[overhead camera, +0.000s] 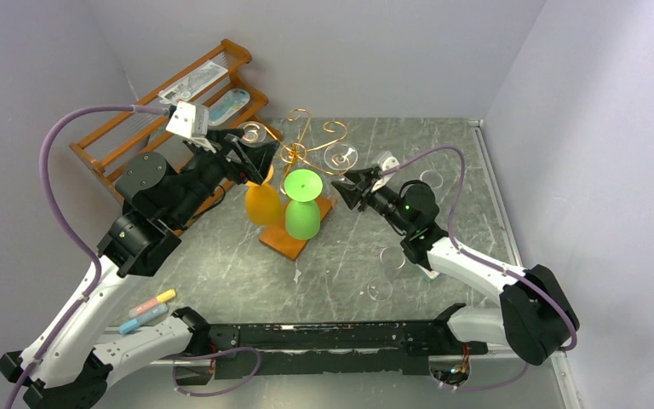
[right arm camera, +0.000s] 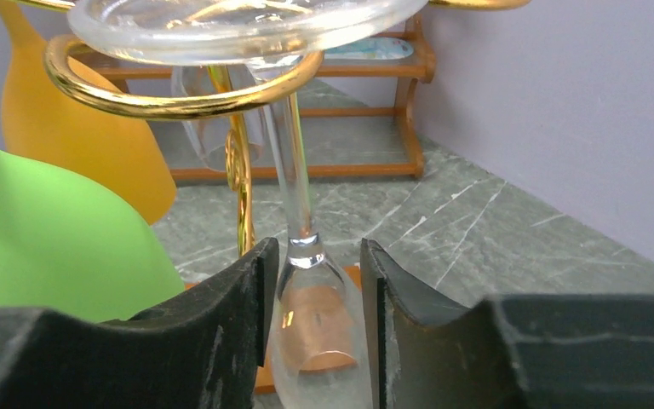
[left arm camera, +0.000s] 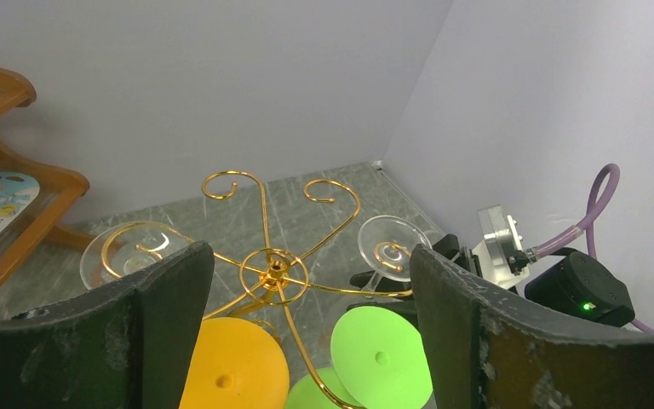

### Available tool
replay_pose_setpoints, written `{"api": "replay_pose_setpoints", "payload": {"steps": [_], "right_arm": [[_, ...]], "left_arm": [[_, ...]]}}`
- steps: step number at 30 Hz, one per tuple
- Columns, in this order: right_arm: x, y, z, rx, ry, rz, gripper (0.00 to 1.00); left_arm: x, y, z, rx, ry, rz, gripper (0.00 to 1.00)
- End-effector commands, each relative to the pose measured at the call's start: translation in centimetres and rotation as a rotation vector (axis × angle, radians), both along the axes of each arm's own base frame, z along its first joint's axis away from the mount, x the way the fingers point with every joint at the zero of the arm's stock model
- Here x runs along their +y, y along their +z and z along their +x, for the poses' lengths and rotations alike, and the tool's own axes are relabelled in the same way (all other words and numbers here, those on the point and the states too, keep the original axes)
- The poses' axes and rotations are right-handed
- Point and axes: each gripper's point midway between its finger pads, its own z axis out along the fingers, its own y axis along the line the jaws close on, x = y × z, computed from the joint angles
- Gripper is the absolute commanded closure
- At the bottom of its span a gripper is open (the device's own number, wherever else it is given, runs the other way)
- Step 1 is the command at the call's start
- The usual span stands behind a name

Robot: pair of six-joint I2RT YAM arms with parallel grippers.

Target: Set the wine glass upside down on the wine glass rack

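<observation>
The gold wine glass rack (overhead camera: 296, 152) stands on its orange-brown wooden base (overhead camera: 283, 244) at mid table. A clear wine glass (right arm camera: 315, 328) hangs upside down, its foot (right arm camera: 238, 25) resting in a gold curl on the rack's right side (overhead camera: 341, 157). My right gripper (right arm camera: 313, 256) is partly open around the glass's bowl, just below the stem; it reaches in from the right in the top view (overhead camera: 351, 189). My left gripper (left arm camera: 308, 256) is open and empty, hovering over the rack's left side (overhead camera: 251, 158).
An orange glass (overhead camera: 263, 203) and a green glass (overhead camera: 303, 213) hang upside down on the rack. Another clear glass (left arm camera: 128, 251) hangs on a left arm. A stepped wooden shelf (overhead camera: 179, 94) stands at back left. Markers (overhead camera: 149, 308) lie front left; clear glassware (overhead camera: 392, 257) lies on the right.
</observation>
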Motion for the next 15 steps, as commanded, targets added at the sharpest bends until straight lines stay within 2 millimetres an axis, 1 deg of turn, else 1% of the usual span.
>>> {"api": "replay_pose_setpoints", "payload": {"steps": [1, 5, 10, 15], "right_arm": [[-0.3, 1.3, 0.2, 0.024, -0.023, 0.031, 0.54], [-1.0, 1.8, -0.2, 0.039, -0.041, 0.036, 0.47], [-2.1, 2.6, -1.4, 0.048, -0.057, 0.037, 0.39], [-3.7, 3.2, -2.7, 0.079, -0.094, 0.023, 0.36]], "left_arm": [[0.7, 0.9, -0.1, -0.014, 0.023, -0.009, 0.11], [0.6, 0.9, -0.1, -0.017, 0.019, -0.002, 0.11], [0.6, 0.9, -0.2, -0.019, 0.013, 0.007, 0.11], [0.6, 0.9, -0.3, -0.019, 0.009, 0.012, 0.1]]}}
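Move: The clear wine glass hangs upside down by its foot from a rack ring. Its bowl is between the right fingertips, its middle about 1 cm ahead, 2 cm left and 2 cm above that hand. The green glass hangs some 9 cm left and 3 cm back, the orange one about 18 cm left and level; the rack's post is roughly 9 cm left and 5 cm ahead. From the left hand the clear glass lies about 10 cm ahead, 16 cm right and 18 cm below. The right fingers, already loosening, spread wider around the clear glass's bowl and come free of it. The hand barely stirs at first, dipping a touch, then backs away along its own pointing line, up, back and to the right by about 4 cm in all, and keeps pulling off with its fingers still pointing at the glass. ##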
